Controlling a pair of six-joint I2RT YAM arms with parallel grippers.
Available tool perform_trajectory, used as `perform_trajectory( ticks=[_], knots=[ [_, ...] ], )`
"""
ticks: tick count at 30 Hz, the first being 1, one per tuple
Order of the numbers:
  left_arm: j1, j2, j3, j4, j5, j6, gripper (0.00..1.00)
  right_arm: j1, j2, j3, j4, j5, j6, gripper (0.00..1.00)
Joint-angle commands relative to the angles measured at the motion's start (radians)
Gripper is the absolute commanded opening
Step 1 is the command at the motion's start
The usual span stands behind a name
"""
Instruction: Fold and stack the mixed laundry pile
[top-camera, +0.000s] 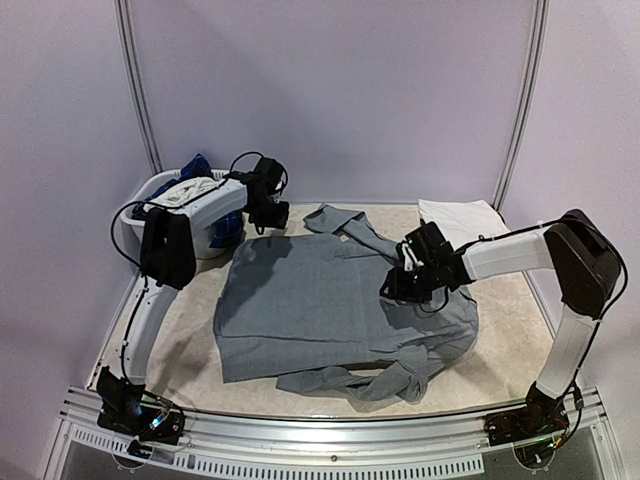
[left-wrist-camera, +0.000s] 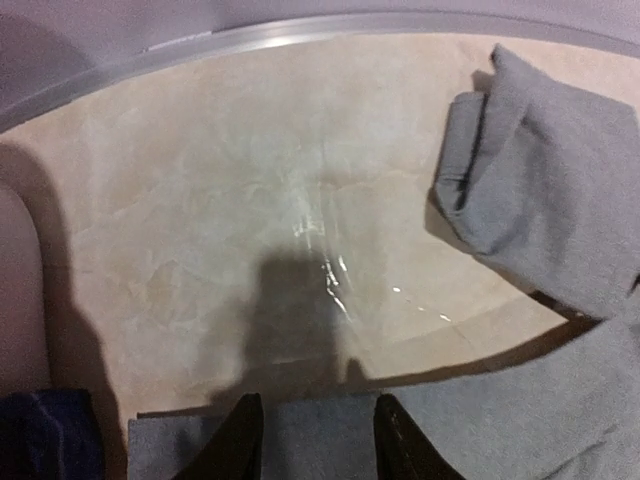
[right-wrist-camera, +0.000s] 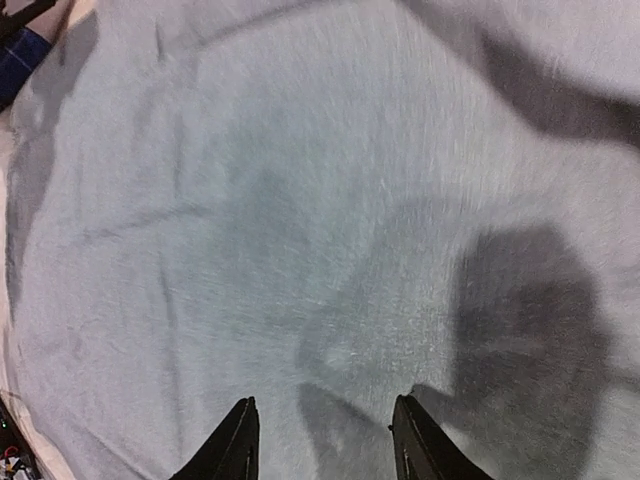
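A plain grey T-shirt (top-camera: 310, 300) lies spread flat across the table, with one sleeve bunched at the near edge and another at the back (left-wrist-camera: 560, 180). My left gripper (top-camera: 268, 213) hovers over the shirt's far left corner beside the basket. It (left-wrist-camera: 318, 405) is open, and flat grey cloth shows between its fingers. My right gripper (top-camera: 395, 285) hangs above the shirt's right half. It (right-wrist-camera: 322, 405) is open, with only the grey cloth (right-wrist-camera: 300, 200) below it. Blue cloth (top-camera: 195, 165) and white cloth (top-camera: 185, 197) lie in the basket.
A white plastic basket (top-camera: 150, 195) stands at the back left, against the left arm. A folded white piece (top-camera: 462, 218) lies at the back right. Bare beige tabletop (left-wrist-camera: 250, 200) shows beyond the shirt's far edge, up to the back wall.
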Motion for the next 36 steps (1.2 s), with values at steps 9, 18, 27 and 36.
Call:
perform_trajectory(
  ticks=[9, 18, 27, 36],
  knots=[
    [-0.171, -0.604, -0.595, 0.147, -0.104, -0.002, 0.51, 0.001, -0.241, 0.057, -0.245, 0.133, -0.073, 0.5],
    [-0.339, -1.048, -1.195, 0.202, -0.277, -0.164, 0.64, 0.01, -0.529, -0.182, -0.334, 0.186, 0.009, 0.57],
    [-0.516, -1.379, -1.553, 0.041, -0.357, -0.432, 0.6, 0.014, -0.819, -0.345, -0.572, 0.335, 0.092, 0.63],
    [-0.629, -1.564, -1.75, -0.072, -0.276, -0.578, 0.6, 0.013, -0.907, -0.473, -0.54, 0.324, 0.18, 0.66]
  ],
)
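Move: The grey shirt's near left corner lies about 45 cm back, 8 cm left and 5 cm below the left hand; the laundry basket stands some 18 cm to that hand's left and 2 cm back. The shirt's near right corner is about 15 cm back, 16 cm right and 3 cm below the right hand, its rumpled near sleeve 22 cm straight back, the folded white shirt 21 cm ahead and 16 cm right. Both hands arch back above the grey shirt towards its near corners, left about 40 cm, fingers opening wider. ##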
